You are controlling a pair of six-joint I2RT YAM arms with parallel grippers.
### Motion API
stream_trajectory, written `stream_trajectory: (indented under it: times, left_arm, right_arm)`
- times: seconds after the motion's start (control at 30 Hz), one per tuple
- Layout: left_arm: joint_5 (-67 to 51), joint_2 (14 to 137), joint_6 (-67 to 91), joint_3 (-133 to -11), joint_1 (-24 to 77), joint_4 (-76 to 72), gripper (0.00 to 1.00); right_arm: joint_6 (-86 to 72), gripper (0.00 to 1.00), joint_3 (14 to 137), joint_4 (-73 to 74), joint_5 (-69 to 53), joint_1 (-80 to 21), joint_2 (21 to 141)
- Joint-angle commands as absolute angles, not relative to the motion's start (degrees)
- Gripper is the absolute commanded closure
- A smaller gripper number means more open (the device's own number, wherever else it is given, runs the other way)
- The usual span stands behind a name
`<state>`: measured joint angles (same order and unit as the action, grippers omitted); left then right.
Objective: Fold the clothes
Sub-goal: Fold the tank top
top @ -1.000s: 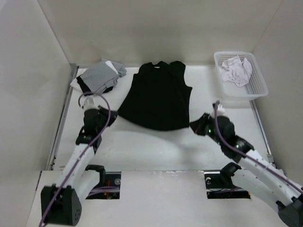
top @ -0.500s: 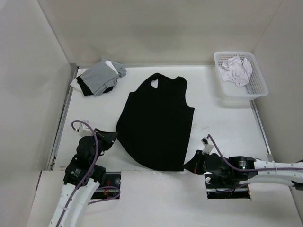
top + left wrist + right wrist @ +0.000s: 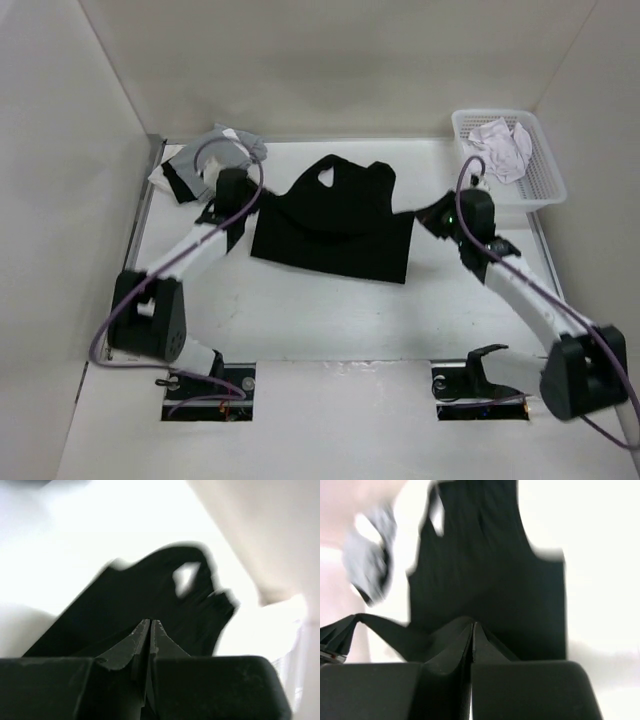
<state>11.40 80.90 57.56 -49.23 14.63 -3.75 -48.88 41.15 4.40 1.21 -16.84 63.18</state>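
The clothes (image 3: 330,245), a plain black sleeveless top, lie in the middle of the table, doubled over with the hem drawn up toward the straps. My left gripper (image 3: 254,204) is shut on the hem's left corner. At the right corner my right gripper (image 3: 422,212) is likewise shut on the fabric, which stretches between the two. In the left wrist view the closed gripper (image 3: 150,622) pinches black cloth, with the clothes (image 3: 150,585) and a strap loop beyond. The right wrist view shows the shut gripper (image 3: 473,625) over the clothes (image 3: 490,570).
A grey-and-white pile of garments (image 3: 208,160) lies at the back left, close to my left wrist. A white basket (image 3: 547,188) holding a rumpled white cloth (image 3: 500,146) stands at the back right, just beyond my right arm. Walls close in on three sides.
Both arms swung from the near edge toward the back, carrying the hem over the top's body. The garment went from lying full length to doubled over.
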Motion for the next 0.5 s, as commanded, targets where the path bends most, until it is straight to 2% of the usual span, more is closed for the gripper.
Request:
stream_trajectory:
  times: [0.0, 0.13, 0.17, 0.27, 0.33, 0.4, 0.47]
  left_arm:
    - [10.6, 92.3, 56.1, -68.1, 14.1, -16.4, 0.97]
    - [7.9, 111.9, 53.1, -94.2, 14.1, -8.8, 0.92]
    - [8.0, 116.4, 52.6, -99.8, 14.0, -6.9, 0.86]
    - [8.8, 125.7, 53.3, -109.8, 12.8, -4.2, 0.7]
    - [8.3, 125.6, 54.7, -107.8, 11.7, -4.7, 0.6]
    - [8.2, 120.4, 54.6, -99.3, 11.4, -6.1, 0.58]
    - [9.4, 114.1, 54.5, -87.6, 11.6, -10.4, 0.59]
  right_arm:
    - [-44.6, 1.0, 53.1, -9.9, -10.0, -9.5, 73.8]
    - [-45.8, 0.99, 69.7, -10.1, -13.1, -3.7, 91.6]
    - [-46.2, 0.96, 74.0, -9.8, -13.4, -3.0, 96.3]
    - [-49.5, 0.74, 84.9, -9.4, -12.7, -1.5, 109.6]
    - [-51.0, 0.6, 86.4, -8.8, -13.8, -1.4, 113.1]
    - [-49.9, 0.55, 81.9, -9.6, -14.2, -1.4, 111.4]
    - [-48.7, 0.56, 74.4, -11.7, -12.6, -3.1, 106.6]
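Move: Each hand holds one side of the tank top, whose middle is about 18 cm to the left hand's right, 2 cm back and 5 cm lower; from the right hand it is 18 cm left, 5 cm ahead. The far table edge is straight ahead, some 27 cm from the left hand and 34 cm from the right, 16 cm lower. The grey pile lies 18 cm ahead and 18 cm left of the left hand; the basket is 27 cm ahead and 28 cm right of the right hand. Forward in a fast arc, both hands carry the tank top some 20 to 25 cm towards the far table edge, rising about 10 cm on the left and 6 cm on the right, then dropping steeply by a similar amount. The fingertips tip up on the climb and level back on the drop. From the crest onwards both grippers open to nearly half, letting go of the cloth. ##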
